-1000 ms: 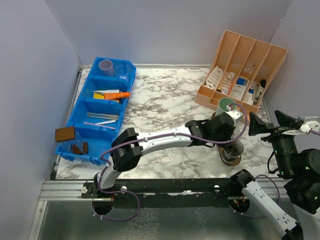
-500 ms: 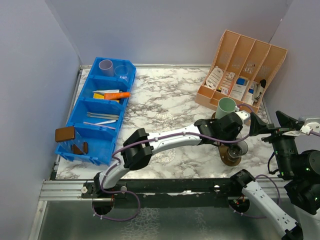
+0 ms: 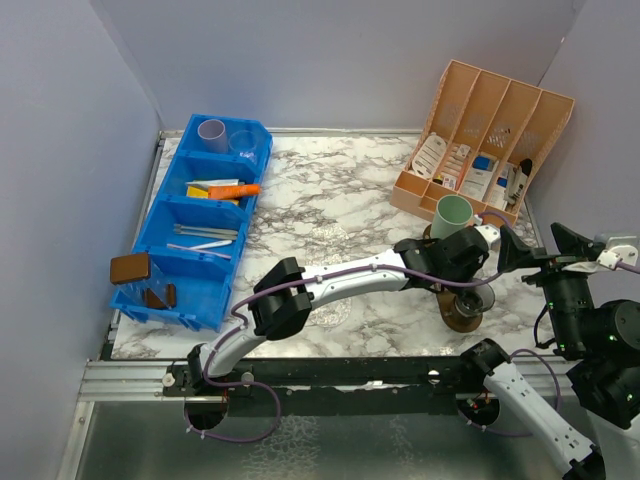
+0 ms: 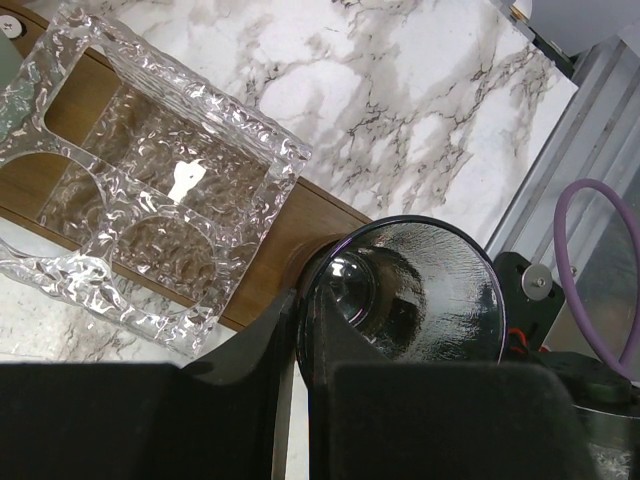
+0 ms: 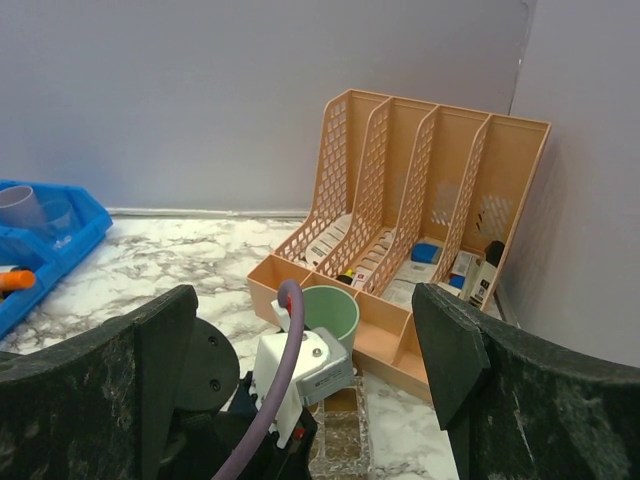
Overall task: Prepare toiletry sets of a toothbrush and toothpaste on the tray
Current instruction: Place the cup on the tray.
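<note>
My left gripper (image 4: pixel 300 312) is shut on the rim of the smoky dark cup (image 4: pixel 430 290), one finger inside the wall and one outside. The cup is at the near end of the wooden tray (image 4: pixel 305 215), beside its clear crinkled insert (image 4: pixel 150 180). From above, the dark cup (image 3: pixel 470 302) stands over the tray (image 3: pixel 461 323), with the left gripper (image 3: pixel 470 285) at its rim. A mint green cup (image 3: pixel 453 215) stands just behind it. My right gripper (image 3: pixel 537 246) hangs open to the right, holding nothing. Toothbrushes (image 3: pixel 205 236) and tubes (image 3: pixel 230 190) lie in the blue bin (image 3: pixel 165 290).
An orange file organiser (image 3: pixel 485 140) with small boxes stands at the back right, close behind the mint green cup (image 5: pixel 330 315). A lilac cup (image 3: pixel 212 131) and a clear cup (image 3: pixel 243 142) sit in the blue bin's far compartment. Grey walls close in the left, right and back.
The left arm's elbow has swung right and its wrist shifted slightly right. It stays shut on the dark cup. The right arm has not moved.
</note>
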Controlling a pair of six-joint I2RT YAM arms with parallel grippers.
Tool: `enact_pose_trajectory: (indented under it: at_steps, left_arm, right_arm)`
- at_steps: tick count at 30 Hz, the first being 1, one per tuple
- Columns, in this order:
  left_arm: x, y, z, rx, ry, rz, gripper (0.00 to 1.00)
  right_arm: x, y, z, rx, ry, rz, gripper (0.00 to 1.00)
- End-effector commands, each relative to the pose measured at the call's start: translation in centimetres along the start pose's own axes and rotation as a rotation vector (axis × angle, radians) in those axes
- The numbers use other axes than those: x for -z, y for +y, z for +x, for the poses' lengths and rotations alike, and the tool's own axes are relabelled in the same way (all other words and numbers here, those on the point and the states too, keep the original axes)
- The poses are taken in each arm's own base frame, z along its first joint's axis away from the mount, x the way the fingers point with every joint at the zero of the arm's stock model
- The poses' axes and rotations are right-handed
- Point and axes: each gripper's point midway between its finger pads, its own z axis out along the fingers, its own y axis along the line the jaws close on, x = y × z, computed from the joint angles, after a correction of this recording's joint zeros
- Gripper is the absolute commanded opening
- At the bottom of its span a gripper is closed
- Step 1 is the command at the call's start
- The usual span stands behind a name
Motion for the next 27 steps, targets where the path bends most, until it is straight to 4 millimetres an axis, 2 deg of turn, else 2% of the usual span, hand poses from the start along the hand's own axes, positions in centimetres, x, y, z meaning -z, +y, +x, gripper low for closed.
enact_pose_trajectory:
  at_steps: [1,2,7,15,19,22,25,27]
  left_arm:
    - [0.7,-1.4,-2.9,-0.014,-0.087,0.023,0.00]
    - [0.6,-1.4,-2.9,-0.014,-0.085,0.022,0.00]
    - [0.8,-1.5,-2.9,-0.015,-0.085,0.026,0.14]
    - [2.4,-1.8,-4.2,-0.035,-0.111,0.046,0.44]
    - [5.2,-1.5,-5.5,-0.030,-0.139,0.062,0.53]
    - [8.2,-0.6,-5.8,-0.056,-0.185,0.048,0.59]
    - [11.4,0.8,-4.8,-0.069,-0.231,0.046,0.66]
    - [13.4,2.9,-3.8,-0.050,-0.252,0.020,0.69]
  right_arm:
    - [0.3,-0.6,0.5,0.014,0.004,0.022,0.90]
    - [0.3,-0.5,0.5,0.015,0.005,0.022,0.90]
    - [0.2,-0.4,0.8,0.016,0.010,0.018,0.90]
    - [0.1,-0.4,0.6,0.012,0.008,0.018,0.90]
    - [0.4,-0.5,-0.1,-0.015,-0.008,0.024,0.90]
    - [0.8,-0.9,-1.1,-0.048,-0.036,0.034,0.91]
    - [1.4,-1.2,-2.0,-0.096,-0.075,0.041,0.92]
    - [1.8,-1.3,-2.4,-0.122,-0.109,0.037,0.92]
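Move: The left hand holds the dark glass cup by its rim; the cup's middle is about 3 cm back, 3 cm right and 5 cm below. The clear holder is roughly 6 cm ahead, level sideways, some 7 cm below; the green cup is about 15 cm ahead and 1 cm left, some 4 cm below. From the right hand, the dark cup is about 30 cm below, 1 cm back and 1 cm left. The left fingers open, letting go of the dark cup's rim, then withdraw about 6 cm left and 4 cm up. ##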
